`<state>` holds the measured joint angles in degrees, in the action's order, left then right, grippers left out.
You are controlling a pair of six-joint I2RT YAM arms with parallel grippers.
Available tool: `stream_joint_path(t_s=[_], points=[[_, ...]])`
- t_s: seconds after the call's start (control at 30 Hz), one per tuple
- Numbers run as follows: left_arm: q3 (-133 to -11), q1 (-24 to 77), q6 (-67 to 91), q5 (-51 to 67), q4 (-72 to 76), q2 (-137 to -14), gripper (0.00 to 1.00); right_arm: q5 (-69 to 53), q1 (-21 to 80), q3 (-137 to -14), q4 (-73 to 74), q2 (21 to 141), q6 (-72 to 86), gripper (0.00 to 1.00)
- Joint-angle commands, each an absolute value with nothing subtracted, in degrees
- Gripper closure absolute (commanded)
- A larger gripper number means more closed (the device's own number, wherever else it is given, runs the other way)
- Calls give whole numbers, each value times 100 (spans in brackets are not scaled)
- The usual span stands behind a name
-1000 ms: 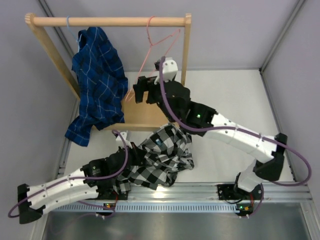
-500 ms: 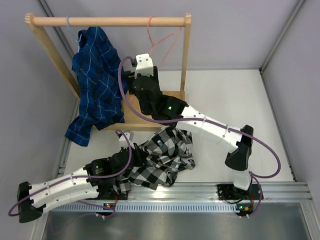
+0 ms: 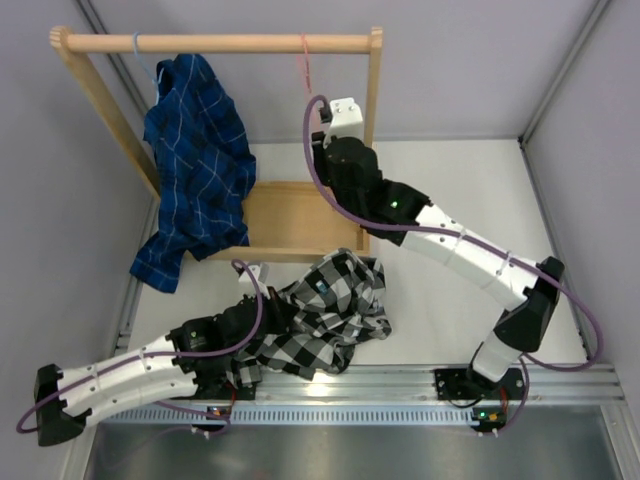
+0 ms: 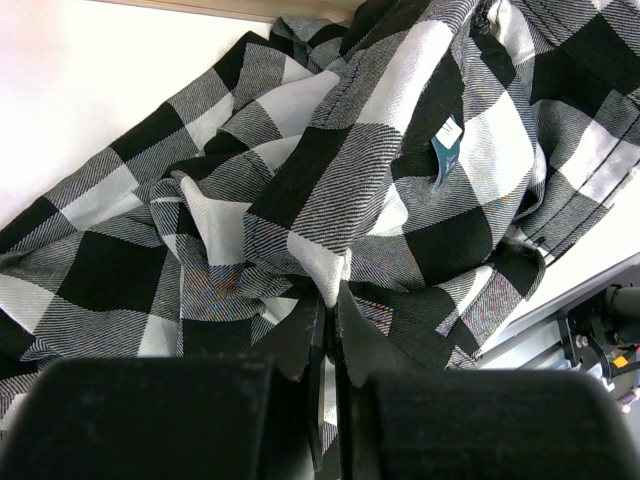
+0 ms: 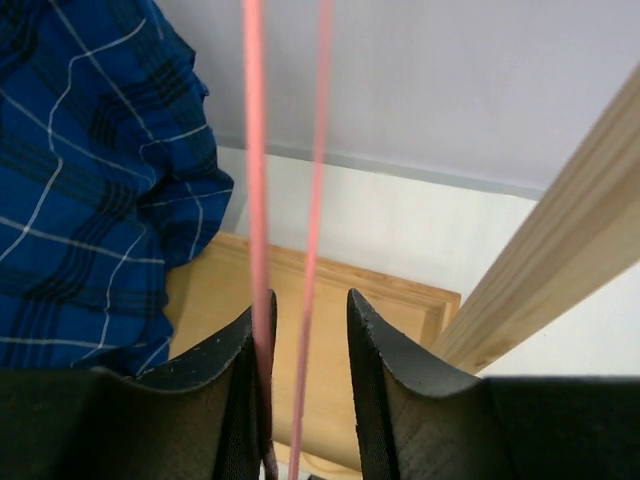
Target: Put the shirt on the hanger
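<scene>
The black-and-white check shirt (image 3: 325,318) lies crumpled on the table in front of the rack; it fills the left wrist view (image 4: 330,170). My left gripper (image 3: 268,318) is shut on a fold of it (image 4: 330,300). The pink wire hanger (image 3: 306,62) hangs by its hook from the rack's rod, seen edge-on. My right gripper (image 3: 320,132) is raised just below the rod. In the right wrist view it is open (image 5: 308,310), with two of the hanger's pink wires (image 5: 318,150) running down between its fingers. One wire touches the left finger (image 5: 240,360).
A wooden clothes rack has a top rod (image 3: 215,43), a right post (image 3: 372,100) and a flat base (image 3: 290,215). A dark blue grid-lined shirt (image 3: 195,160) hangs on its left side. The post (image 5: 560,260) is close to the right of my right gripper.
My right arm swung from the left of the rack's base to the right and up, bringing its open jaws around the hanger's wires. The hanger now hangs edge-on. The left arm and shirt have not moved.
</scene>
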<state>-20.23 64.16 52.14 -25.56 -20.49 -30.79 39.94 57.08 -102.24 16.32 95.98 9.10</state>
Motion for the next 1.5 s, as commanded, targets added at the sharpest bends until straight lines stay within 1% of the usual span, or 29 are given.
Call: stream_joint_path(t_s=[0.0, 0.1, 0.13, 0.17, 0.3, 0.43, 0.53, 0.8, 1.23, 1.37, 1.47], points=[[-2013, 6398, 5177, -2487, -1723, -3094, 100, 3639, 5529, -10029, 1670, 9150, 1064, 68], [-2030, 6398, 5177, -2479, -1705, -3138, 100, 3490, 5414, -9941, 1679, 9027, 1002, 71], [-2030, 6398, 5177, -2470, -1688, -3155, 100, 3341, 5371, -9932, 1679, 8983, 985, 73], [-2030, 6398, 5177, -2461, -1679, -3190, 100, 3235, 5301, -9914, 1679, 8974, 958, 78], [-2065, 6398, 5168, -2443, -1652, -3234, 100, 2910, 5142, -9870, 1679, 8965, 853, 83], [-2065, 6398, 5159, -2435, -1652, -3252, 100, 2848, 5089, -9818, 1679, 8930, 773, 91], [-2065, 6398, 5168, -2435, -1652, -3234, 100, 2795, 5080, -9826, 1670, 8895, 695, 100], [-2074, 6398, 5159, -2408, -1661, -3226, 100, 2830, 5071, -9615, 1196, 8543, 343, 100], [-2057, 6398, 5186, -2382, -1652, -3199, 100, 2172, 5062, -9598, 703, 8148, -290, 100], [-2083, 6398, 5177, -2382, -1652, -3190, 100, 1855, 5063, -9536, 782, 7998, -325, 100], [-2153, 6398, 5177, -2469, -1661, -3173, 100, 1486, 5054, -9387, 1202, 7762, -299, 100]])
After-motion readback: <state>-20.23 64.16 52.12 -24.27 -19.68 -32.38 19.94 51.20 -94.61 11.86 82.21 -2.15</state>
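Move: The pink hanger's near arm already runs between the right hand's parted fingers, about 1 cm left of centre and level with them. From that hand, the rack's right post stands some 12 cm ahead, 9 cm right, its middle 10 cm lower; the blue shirt hangs roughly 8 cm ahead, 22 cm left and 10 cm lower. For the left hand, holding the checked shirt, that hanger arm is about 20 cm ahead, 6 cm right and 27 cm up. Rightward by about 2 cm and slightly forward, the right hand eases along with the hanger's near arm while its fingers shut, pinching both pink wires together. It then lifts about 6 cm, drawing back some 3.5 cm and a little farther right, fingertips tipping up as the wrist turns counter-clockwise about 15 degrees. The left hand keeps its grip on the checked shirt. ##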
